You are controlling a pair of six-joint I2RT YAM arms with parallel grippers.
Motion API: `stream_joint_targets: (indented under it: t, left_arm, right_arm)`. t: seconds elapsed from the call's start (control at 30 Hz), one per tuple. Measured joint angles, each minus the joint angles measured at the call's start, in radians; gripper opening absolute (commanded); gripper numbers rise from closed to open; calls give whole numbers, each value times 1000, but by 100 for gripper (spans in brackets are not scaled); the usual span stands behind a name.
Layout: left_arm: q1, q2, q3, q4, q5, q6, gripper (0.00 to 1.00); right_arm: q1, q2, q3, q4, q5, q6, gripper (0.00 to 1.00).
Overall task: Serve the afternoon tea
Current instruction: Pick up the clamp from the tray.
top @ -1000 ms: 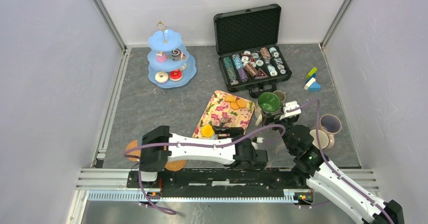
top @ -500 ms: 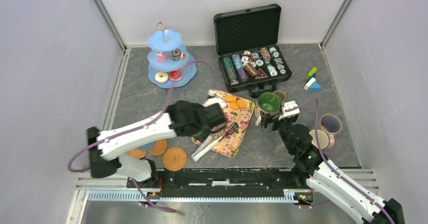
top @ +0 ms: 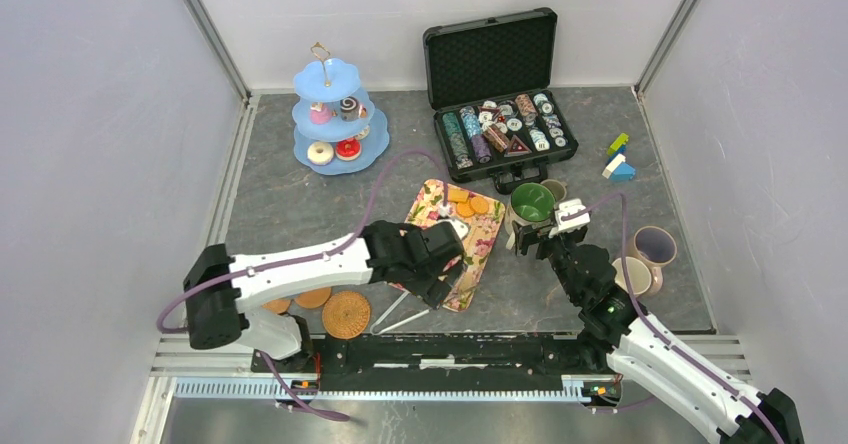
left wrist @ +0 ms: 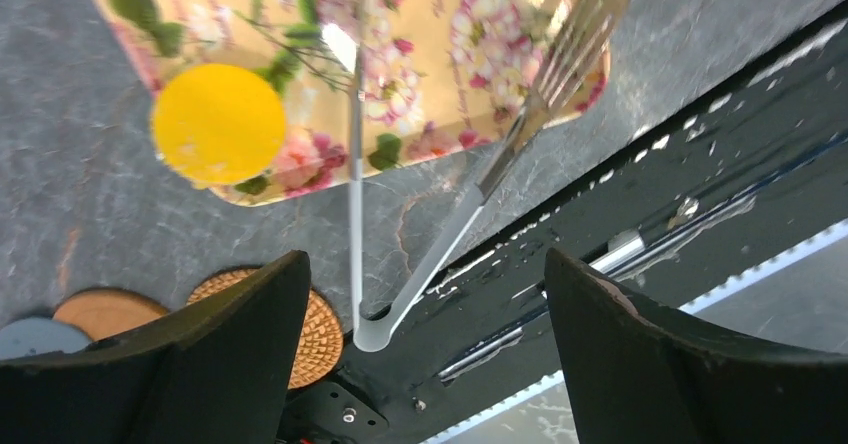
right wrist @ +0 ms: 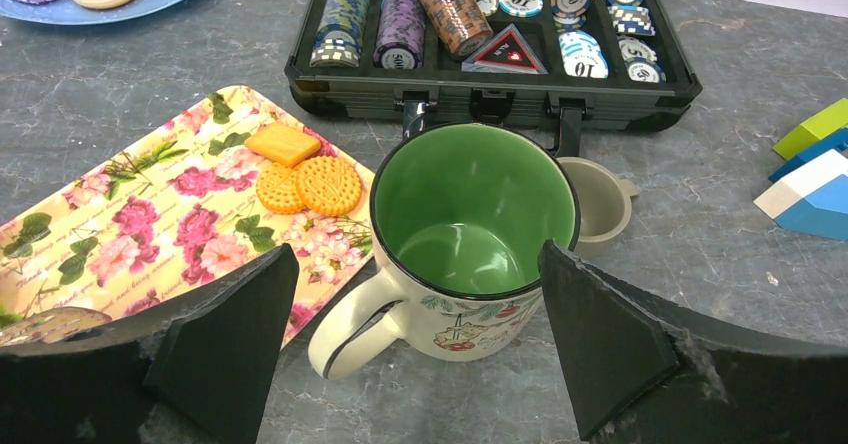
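Observation:
The green-lined mug (right wrist: 475, 214) stands just right of the floral tray (right wrist: 150, 234). My right gripper (right wrist: 417, 247) is open just short of it, one finger to each side and neither touching. Round biscuits (right wrist: 310, 184) and an orange one (right wrist: 285, 144) lie at the tray's far end. My left gripper (left wrist: 425, 254) hangs open and empty over the tray's near end (left wrist: 450, 54). Below it are a yellow disc (left wrist: 218, 124) on the tray and tongs (left wrist: 470, 194) lying half off its edge. Woven coasters (top: 346, 314) lie near the left base.
A blue tiered stand (top: 335, 124) with donuts and cakes is at the back left. The open poker chip case (top: 500, 114) sits behind the mug, with a small beige cup (right wrist: 595, 204) between them. A lilac mug (top: 652, 246) and building blocks (top: 618, 159) are at the right.
My left gripper turned and came down a little over the tray's near end. The tongs shifted toward the near edge. The right arm barely moved.

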State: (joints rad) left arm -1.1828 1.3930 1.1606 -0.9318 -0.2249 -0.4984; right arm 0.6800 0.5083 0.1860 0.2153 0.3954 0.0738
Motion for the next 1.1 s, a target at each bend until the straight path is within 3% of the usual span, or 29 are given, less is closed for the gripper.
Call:
stream_joint_targets:
  t: [0.23, 0.43, 0.73, 1.1]
  left_arm:
    - [-64, 69, -75, 64, 45, 58, 85]
    - [-69, 71, -129, 65, 9, 43, 67]
    - [-51, 162, -169, 48, -64, -6, 48]
    - [-46, 228, -174, 50, -111, -8, 6]
  right_arm:
    - [0, 18, 0, 0, -11, 0, 98]
    - [0, 30, 0, 0, -24, 0, 98]
    - [0, 64, 0, 0, -54, -2, 98]
    - [0, 101, 1, 0, -78, -12, 98]
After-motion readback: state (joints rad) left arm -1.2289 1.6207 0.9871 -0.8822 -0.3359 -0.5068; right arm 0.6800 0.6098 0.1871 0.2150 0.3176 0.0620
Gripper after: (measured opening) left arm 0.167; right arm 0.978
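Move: The clamp lies open below the left hand, its middle roughly 2 cm ahead, 2 cm to the left and 11 cm down, partly over the tray's near edge. At that height, the yellow macaron sits about 6 cm ahead and 7 cm left of the hand, and the nearest woven coaster 18 cm left and 4 cm back. From the right hand the clamp lies some 23 cm left, 12 cm back and 13 cm down. The left hand sinks about 10 cm, edging left, and pinches the clamp's left arm; the right sinks slightly. ##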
